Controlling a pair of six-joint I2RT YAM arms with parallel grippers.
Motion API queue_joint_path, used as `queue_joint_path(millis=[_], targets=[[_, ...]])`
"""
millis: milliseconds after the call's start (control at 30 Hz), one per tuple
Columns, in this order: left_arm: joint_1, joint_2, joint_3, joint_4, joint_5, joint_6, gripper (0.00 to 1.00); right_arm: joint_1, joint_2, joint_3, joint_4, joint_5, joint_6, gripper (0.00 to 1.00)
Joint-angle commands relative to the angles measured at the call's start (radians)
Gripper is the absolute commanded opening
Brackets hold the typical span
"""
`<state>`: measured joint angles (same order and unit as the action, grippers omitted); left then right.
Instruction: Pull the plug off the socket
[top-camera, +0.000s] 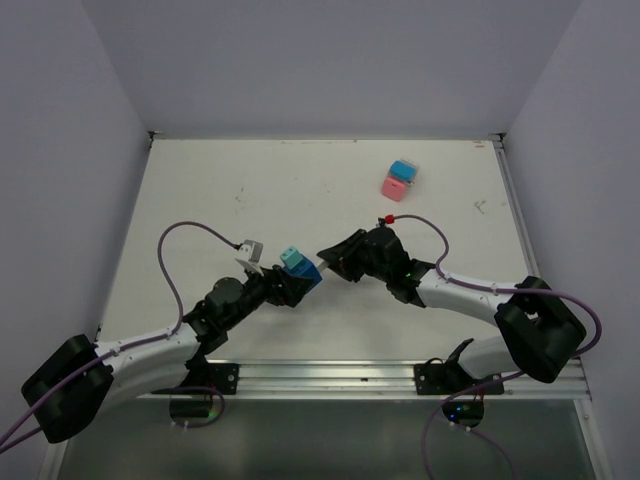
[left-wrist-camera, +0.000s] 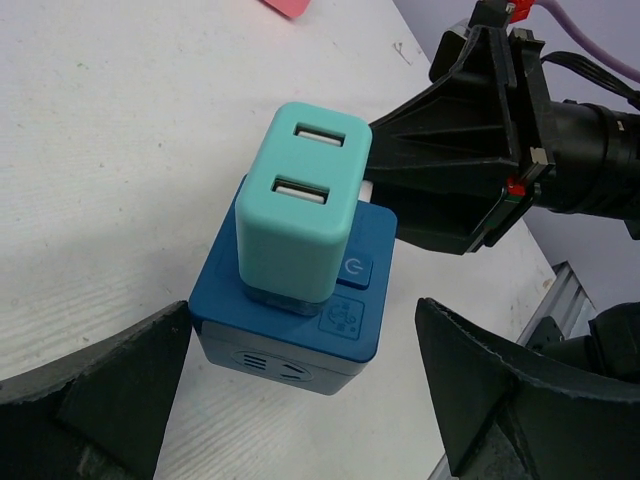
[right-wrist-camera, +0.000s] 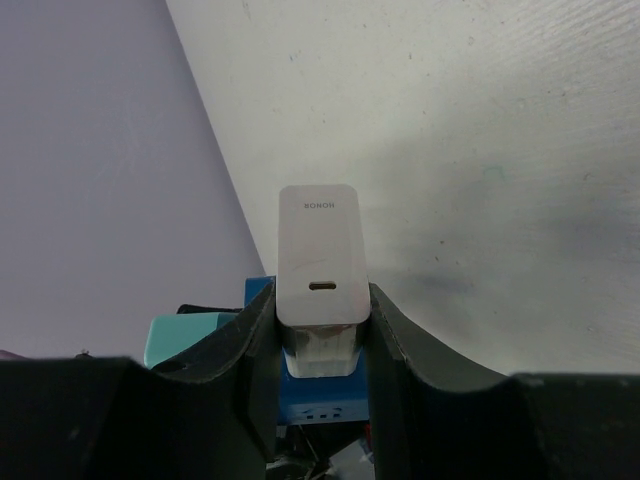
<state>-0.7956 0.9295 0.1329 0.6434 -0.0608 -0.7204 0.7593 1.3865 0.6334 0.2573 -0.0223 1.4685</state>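
A blue cube socket (left-wrist-camera: 300, 335) (top-camera: 307, 273) is held up above the table's front middle. A teal plug (left-wrist-camera: 300, 205) (top-camera: 292, 259) with two USB ports stands in its top face. A white plug (right-wrist-camera: 318, 255) sticks out of its side, and my right gripper (right-wrist-camera: 320, 320) (top-camera: 335, 258) is shut on that plug, one finger on each flank. The blue socket (right-wrist-camera: 330, 395) shows just below the white plug. My left gripper (left-wrist-camera: 302, 330) (top-camera: 283, 285) is open, with a finger on each side of the socket and a clear gap only on the right side in the left wrist view.
A pink and light-blue cube pair (top-camera: 399, 180) lies at the back right of the table. Purple cables (top-camera: 172, 262) loop beside both arms. Grey walls enclose the white table (top-camera: 300, 190), and a metal rail (top-camera: 330, 375) runs along the near edge.
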Motion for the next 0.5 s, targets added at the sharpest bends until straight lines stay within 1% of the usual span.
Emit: queue_joint_path(millis=[0,133,233,267,300,333,400,433,467], targets=[[-0.008,0.028,0.024,0.096,-0.027,0.053,0.95,0.006,-0.046,0.022,0.129,-0.03,0.07,0.0],[-0.011,0.049,0.025,0.108,-0.028,0.059,0.9,0.006,-0.041,0.014,0.154,-0.041,0.095,0.0],[-0.011,0.043,0.025,0.113,-0.034,0.068,0.79,0.006,-0.038,0.018,0.152,-0.05,0.093,0.0],[-0.014,0.04,0.027,0.113,-0.031,0.073,0.72,0.006,-0.035,0.02,0.152,-0.05,0.093,0.0],[-0.013,0.029,0.027,0.113,-0.03,0.079,0.69,0.008,-0.035,0.02,0.152,-0.056,0.093,0.0],[-0.014,0.023,0.027,0.108,-0.03,0.082,0.62,0.009,-0.034,0.019,0.149,-0.059,0.095,0.0],[-0.014,0.003,0.025,0.099,-0.031,0.091,0.55,0.009,-0.03,0.014,0.148,-0.061,0.095,0.0],[-0.013,-0.003,0.024,0.087,-0.034,0.095,0.49,0.009,-0.03,0.009,0.148,-0.062,0.095,0.0],[-0.014,-0.011,0.022,0.085,-0.036,0.095,0.45,0.011,-0.029,0.008,0.148,-0.064,0.095,0.0]])
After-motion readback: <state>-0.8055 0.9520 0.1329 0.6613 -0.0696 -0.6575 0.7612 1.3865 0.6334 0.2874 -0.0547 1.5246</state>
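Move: The blue socket sits between the left hand's open fingertips and slightly beyond, its middle about 3 cm ahead, 1 cm to the right and roughly level with the hand point. The teal plug on its upper face is some 5 cm ahead, 2 cm left and 3 cm up from that hand; the white plug is about 5 cm ahead and 5 cm right of it, nearly level. From the right hand, which already holds the white plug, the socket lies some 4 cm left, 2 cm back and about level. The left hand dips about 1 cm, comes roughly half of that back up, and shuts its fingers from almost wide open to about two thirds, pinching the blue socket by two opposite sides at its near end, below the teal plug. Meanwhile the right hand keeps its unchanged pinch on the white plug and brings plug and socket about 1 cm up and nearly as far left, into the closing left fingers, with only a slight roll. ##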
